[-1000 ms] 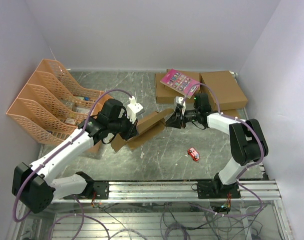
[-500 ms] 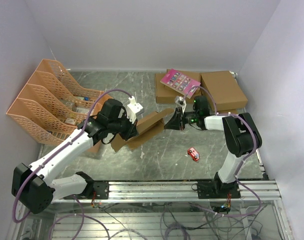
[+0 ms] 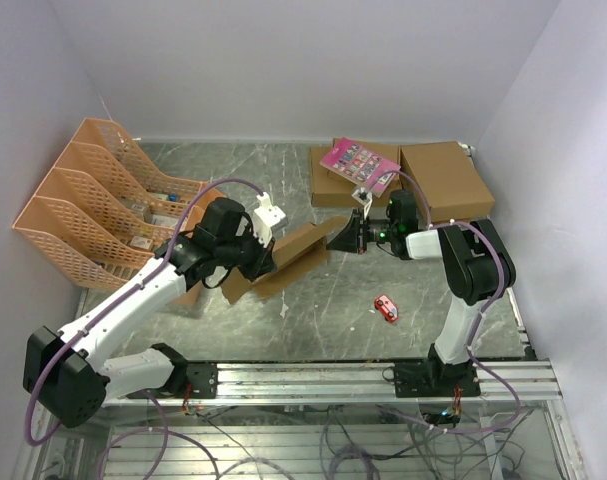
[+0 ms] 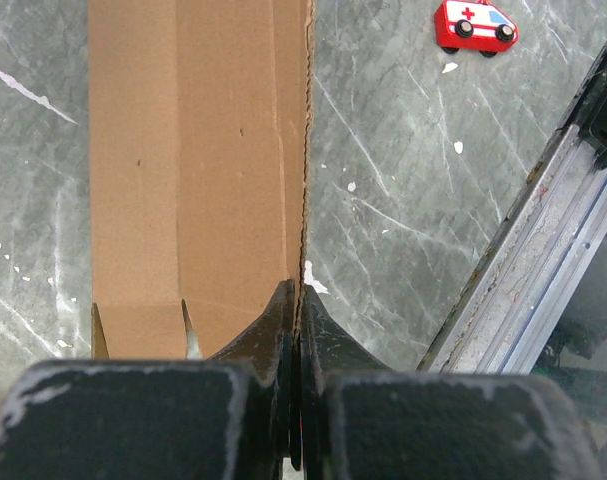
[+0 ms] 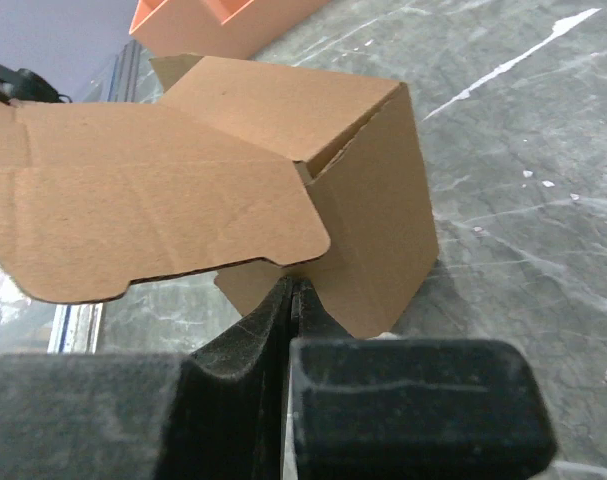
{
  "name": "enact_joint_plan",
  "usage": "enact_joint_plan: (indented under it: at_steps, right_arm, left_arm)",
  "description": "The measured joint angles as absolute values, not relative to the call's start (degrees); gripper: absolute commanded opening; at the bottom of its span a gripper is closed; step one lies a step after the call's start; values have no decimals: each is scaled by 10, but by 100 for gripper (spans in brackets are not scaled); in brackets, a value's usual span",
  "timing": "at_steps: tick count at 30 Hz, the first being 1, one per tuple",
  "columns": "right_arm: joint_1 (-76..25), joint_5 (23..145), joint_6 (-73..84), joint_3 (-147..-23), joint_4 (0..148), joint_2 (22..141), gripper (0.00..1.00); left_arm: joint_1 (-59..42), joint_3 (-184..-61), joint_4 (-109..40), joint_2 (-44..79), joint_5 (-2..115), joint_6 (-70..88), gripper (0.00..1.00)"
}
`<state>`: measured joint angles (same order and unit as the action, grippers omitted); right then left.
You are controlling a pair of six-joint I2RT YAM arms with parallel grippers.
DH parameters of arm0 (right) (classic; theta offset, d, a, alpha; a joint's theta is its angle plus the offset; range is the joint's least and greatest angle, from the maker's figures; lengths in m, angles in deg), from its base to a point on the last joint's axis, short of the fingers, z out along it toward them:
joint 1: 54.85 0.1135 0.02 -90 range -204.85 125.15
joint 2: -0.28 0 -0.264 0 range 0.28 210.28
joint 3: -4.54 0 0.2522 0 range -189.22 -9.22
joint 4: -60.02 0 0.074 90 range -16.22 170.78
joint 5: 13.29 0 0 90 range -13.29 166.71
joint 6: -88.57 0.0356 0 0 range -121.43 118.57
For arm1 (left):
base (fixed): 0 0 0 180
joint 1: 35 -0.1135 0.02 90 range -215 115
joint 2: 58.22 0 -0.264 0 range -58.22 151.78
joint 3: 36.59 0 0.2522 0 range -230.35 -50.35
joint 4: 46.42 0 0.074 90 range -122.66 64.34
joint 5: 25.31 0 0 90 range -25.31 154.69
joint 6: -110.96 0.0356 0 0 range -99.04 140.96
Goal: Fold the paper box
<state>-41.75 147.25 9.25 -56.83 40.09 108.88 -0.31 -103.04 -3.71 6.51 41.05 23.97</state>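
Observation:
The paper box (image 3: 295, 254) is plain brown cardboard, partly folded, lying aslant mid-table. My left gripper (image 3: 266, 256) is shut on its long edge; in the left wrist view that thin edge runs straight into the closed fingertips (image 4: 299, 292) beside the broad panel (image 4: 193, 150). My right gripper (image 3: 343, 237) is at the box's right end, shut. In the right wrist view its fingertips (image 5: 294, 288) meet at the foot of the upright end wall (image 5: 373, 215), just under an overhanging flap (image 5: 153, 200). I see no cardboard between them.
Orange file racks (image 3: 93, 205) stand at the left. Two larger brown boxes (image 3: 445, 178) lie at the back right, one bearing a pink booklet (image 3: 358, 165). A red toy ambulance (image 3: 385, 308) (image 4: 475, 24) rests on the marble top. The metal rail (image 3: 323, 378) runs along the near edge.
My right gripper has closed its jaws and turned level at the box's right end, its forearm swinging back. The left gripper and the box have stayed put.

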Motion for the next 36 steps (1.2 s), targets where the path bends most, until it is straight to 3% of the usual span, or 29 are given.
enact_joint_plan:
  at_steps: [4, 10, 16, 25, 36]
  right_arm:
    - [-418, 1447, 86, -569, 408, 1089, 1]
    - [-417, 1401, 59, -574, 424, 1088, 27]
    - [-417, 1389, 35, -574, 422, 1087, 40]
    - [-413, 1412, 39, -542, 320, 1086, 48]
    - [-408, 1429, 98, -428, 60, 1086, 42]
  left_arm:
    - [-3, -1030, -37, 65, 409, 240, 7]
    - [-3, -1030, -37, 65, 407, 240, 7]
    - [-3, -1030, -37, 65, 398, 244, 7]
    - [-3, -1030, -32, 65, 384, 256, 7]
    - [-3, -1030, -30, 60, 349, 266, 7]
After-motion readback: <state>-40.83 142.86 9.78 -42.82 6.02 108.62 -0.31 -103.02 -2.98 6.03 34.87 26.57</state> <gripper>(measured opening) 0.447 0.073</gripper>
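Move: The box's free end flap hangs about 4 cm above the right fingertips, roughly level with them forward and sideways. The box body lies some 10 cm to their left and 4 cm nearer the base; the toy ambulance is about 13 cm back, 12 cm to the right, and lower on the table. From the left hand, already pinching the box edge, that flap is some 13 cm to the right and 9 cm forward, slightly lower. Forward and slightly down the right hand slides nearly 3 cm with shut fingers beside the box's open end, then swings back about 4 cm, ending a little higher, as its fingers spread to about half open beneath the end flap and the hand rolls some 20 degrees, forward side up. The left hand keeps its pinch, easing back about 1.5 cm and turning slightly clockwise. ##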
